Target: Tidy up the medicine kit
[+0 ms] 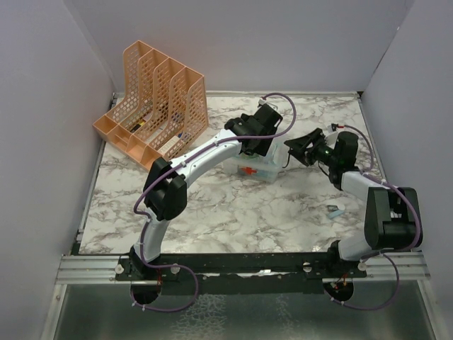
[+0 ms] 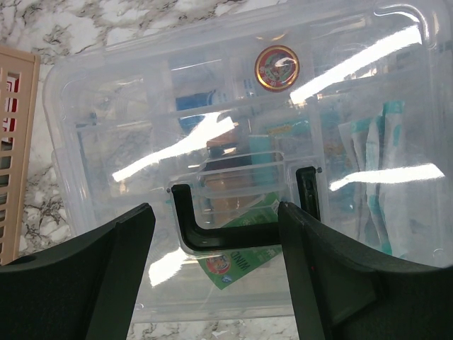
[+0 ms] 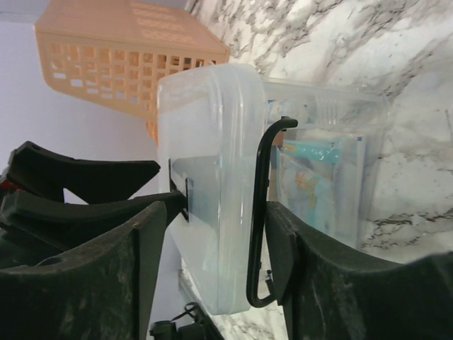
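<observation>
The medicine kit (image 1: 249,171) is a clear box with a red cross, standing mid-table. Through its lid (image 2: 233,106) I see packets and a round tin. My left gripper (image 1: 256,147) hovers over it, open. In the left wrist view its fingers (image 2: 120,269) stand on either side of the black handle (image 2: 226,232), the right one just at the handle's end. My right gripper (image 1: 296,149) is at the kit's right end. Its fingers (image 3: 141,262) bracket the end of the clear lid (image 3: 209,177) and a thin black wire clasp (image 3: 259,212), still open around both.
An orange mesh file rack (image 1: 152,106) stands at the back left, close to the kit, and shows in both wrist views (image 2: 14,142) (image 3: 127,57). A small pale packet (image 1: 335,210) lies on the marble near the right arm. White walls enclose the table.
</observation>
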Robot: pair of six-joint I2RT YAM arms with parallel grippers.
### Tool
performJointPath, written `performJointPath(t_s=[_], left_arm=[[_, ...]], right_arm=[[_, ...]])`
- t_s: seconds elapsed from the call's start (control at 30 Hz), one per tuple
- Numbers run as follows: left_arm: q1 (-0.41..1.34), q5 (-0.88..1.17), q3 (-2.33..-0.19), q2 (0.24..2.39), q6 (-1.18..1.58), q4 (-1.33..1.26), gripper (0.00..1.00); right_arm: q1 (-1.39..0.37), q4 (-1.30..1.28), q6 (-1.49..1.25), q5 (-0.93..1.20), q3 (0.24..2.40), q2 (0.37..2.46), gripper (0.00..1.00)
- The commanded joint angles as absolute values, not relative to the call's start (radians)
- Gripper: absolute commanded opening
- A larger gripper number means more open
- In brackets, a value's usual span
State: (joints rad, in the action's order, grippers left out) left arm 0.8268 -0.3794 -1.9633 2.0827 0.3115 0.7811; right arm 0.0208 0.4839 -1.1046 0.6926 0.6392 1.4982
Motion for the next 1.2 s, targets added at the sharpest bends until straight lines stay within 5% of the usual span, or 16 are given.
performJointPath(t_s=[0.0, 1.17], left_arm=[[0.825, -0.390, -1.924, 2.172, 0.303, 0.896, 0.74], [0.825, -0.326, -1.914, 2.193, 0.328, 0.894, 0.72]], right_arm=[[0.010, 0.300, -0.960, 0.637, 0.693, 1.456, 0.55], [-0.225, -0.288, -0.726, 0.277, 1.054, 1.468, 0.17]])
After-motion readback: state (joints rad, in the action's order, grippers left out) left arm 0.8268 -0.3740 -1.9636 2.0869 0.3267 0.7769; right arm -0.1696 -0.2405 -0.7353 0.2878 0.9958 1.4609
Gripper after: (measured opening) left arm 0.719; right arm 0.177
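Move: The black side handle on the medicine kit's right end lies almost at the right hand point, about 2 cm below it and otherwise level, beside the lower finger. From there the lid handle sits some 10 cm left and 1 cm back, about as high; the clear kit's middle is roughly 9 cm left, 1 cm back and 5 cm below. The left hand has the lid handle about 1 cm right of it and 1 cm below, and the side handle about 10 cm right, 1 cm ahead and 3 cm below. Tipping downward almost on the spot, the right hand turns its fingers some 30 degrees steeper against the kit's right end, its hand point shifting only about 1 cm left. Meanwhile the fingers close steadily from a bit over half open to nearly shut around the black side handle, with one finger against it. The left hand stays in place, half-closed fingers still resting at the lid handle. ##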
